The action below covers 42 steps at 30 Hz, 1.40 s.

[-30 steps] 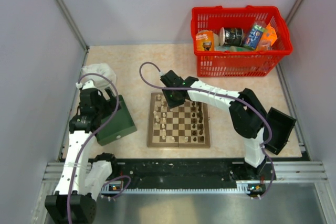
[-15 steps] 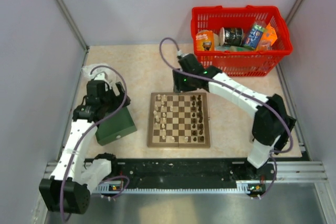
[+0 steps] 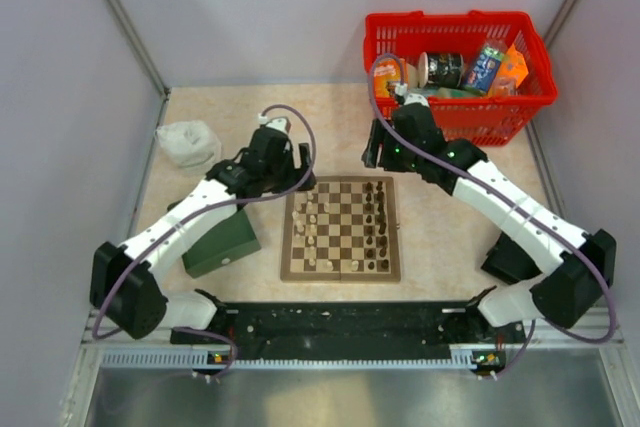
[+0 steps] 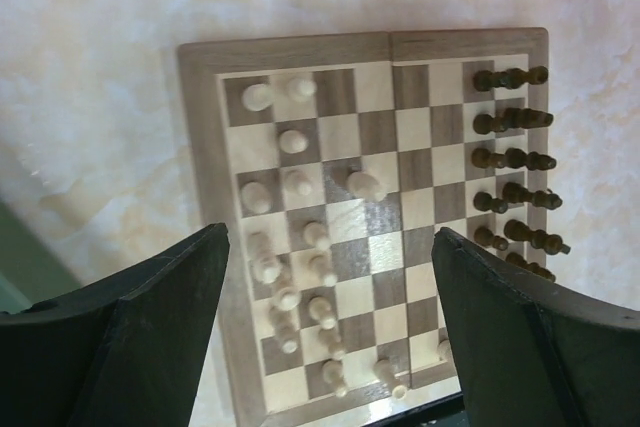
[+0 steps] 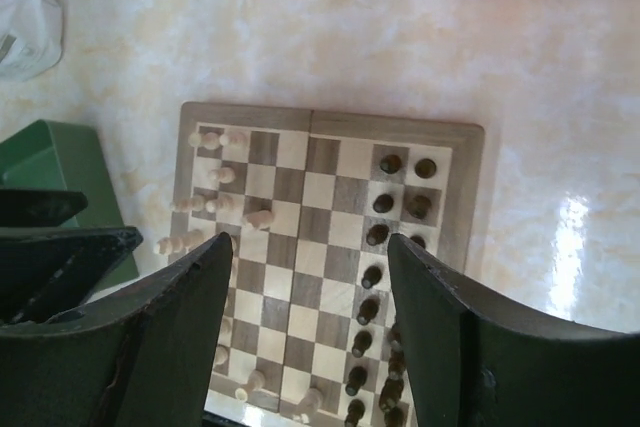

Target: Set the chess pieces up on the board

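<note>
The board (image 3: 340, 273) lies at the table's middle. Cream-white chess pieces (image 3: 308, 227) stand unevenly along its left side, and dark brown ones (image 3: 375, 222) form two files on its right. My left gripper (image 3: 296, 163) hovers above the board's far-left corner, open and empty. In the left wrist view the gripper (image 4: 328, 237) looks down on the white pieces (image 4: 300, 187); one white piece (image 4: 365, 185) sits further in. My right gripper (image 3: 376, 147) hangs just beyond the board's far edge, open with nothing held. Its wrist view shows the gripper (image 5: 310, 242) over the board (image 5: 470, 197) and the dark pieces (image 5: 385, 204).
A dark green box (image 3: 222, 237) sits left of the board under the left arm. A crumpled white bag (image 3: 187, 142) lies at the far left. A red basket (image 3: 455, 112) of groceries stands at the back right. A black tray (image 3: 505, 259) rests near the right arm's base.
The left arm swung from over the green box to the board's far-left corner. The right arm pulled back off the board toward the basket, and its jaws spread wider.
</note>
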Tool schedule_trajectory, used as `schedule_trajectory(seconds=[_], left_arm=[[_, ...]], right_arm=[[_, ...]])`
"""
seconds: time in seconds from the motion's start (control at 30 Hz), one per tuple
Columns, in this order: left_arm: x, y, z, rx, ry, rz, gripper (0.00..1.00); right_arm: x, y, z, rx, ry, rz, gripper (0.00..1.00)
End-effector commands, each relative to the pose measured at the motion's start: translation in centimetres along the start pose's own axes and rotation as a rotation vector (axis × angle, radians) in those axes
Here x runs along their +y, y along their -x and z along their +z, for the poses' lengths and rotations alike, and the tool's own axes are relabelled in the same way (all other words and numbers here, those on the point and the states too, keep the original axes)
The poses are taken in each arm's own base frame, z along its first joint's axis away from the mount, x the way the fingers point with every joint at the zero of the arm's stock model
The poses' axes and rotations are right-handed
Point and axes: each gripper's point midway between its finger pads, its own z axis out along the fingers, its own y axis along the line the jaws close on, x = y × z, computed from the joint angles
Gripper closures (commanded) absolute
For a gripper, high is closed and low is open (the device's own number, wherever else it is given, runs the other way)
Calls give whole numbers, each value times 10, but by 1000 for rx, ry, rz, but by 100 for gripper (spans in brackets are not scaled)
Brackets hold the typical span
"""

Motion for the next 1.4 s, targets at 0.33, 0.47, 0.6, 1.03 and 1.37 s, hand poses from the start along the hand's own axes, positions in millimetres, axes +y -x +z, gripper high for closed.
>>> schedule_trajectory(seconds=[0.33, 0.47, 0.6, 1.03, 1.37], left_arm=[[-70, -30, 55, 136, 26, -36, 27], [-74, -38, 63, 171, 33, -39, 33], [-73, -47, 65, 195, 42, -47, 37], [-59, -62, 80, 254, 153, -51, 40], [-56, -65, 88, 279, 192, -29, 49]], right_arm=[[-37, 38, -60, -283, -87, 105, 37], [-38, 36, -60, -279, -84, 99, 38], [-40, 35, -61, -278, -85, 91, 38], [-42, 33, -57, -265, -85, 87, 38], [-44, 32, -55, -258, -86, 79, 38]])
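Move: The lone white piece in the board's third rank from the far edge is about 9 cm to the left hand's right, 2 cm back and some 12 cm below. Four centimetres left of that piece stands another white one, with a third 3 cm farther out beyond this second one; the inner column of dark pieces is about 10 cm right of the lone piece. From the right hand the lone piece lies about 10 cm left, 4 cm back and 18 cm down. The left hand swings about 9 cm to its right over the far part of the board while already sinking, then goes on almost straight down towards the lone white piece, some 9 cm lower in all, its fingers tipping about 20 degrees steeper and narrowing from nearly wide to about half open, still empty and short of a grip. Meanwhile the empty right hand clears out of the way, drawing about 6 cm to the right and rising some 3 cm, away from the lone piece, its fingers tilting up slightly and staying part open before it all but stops. ##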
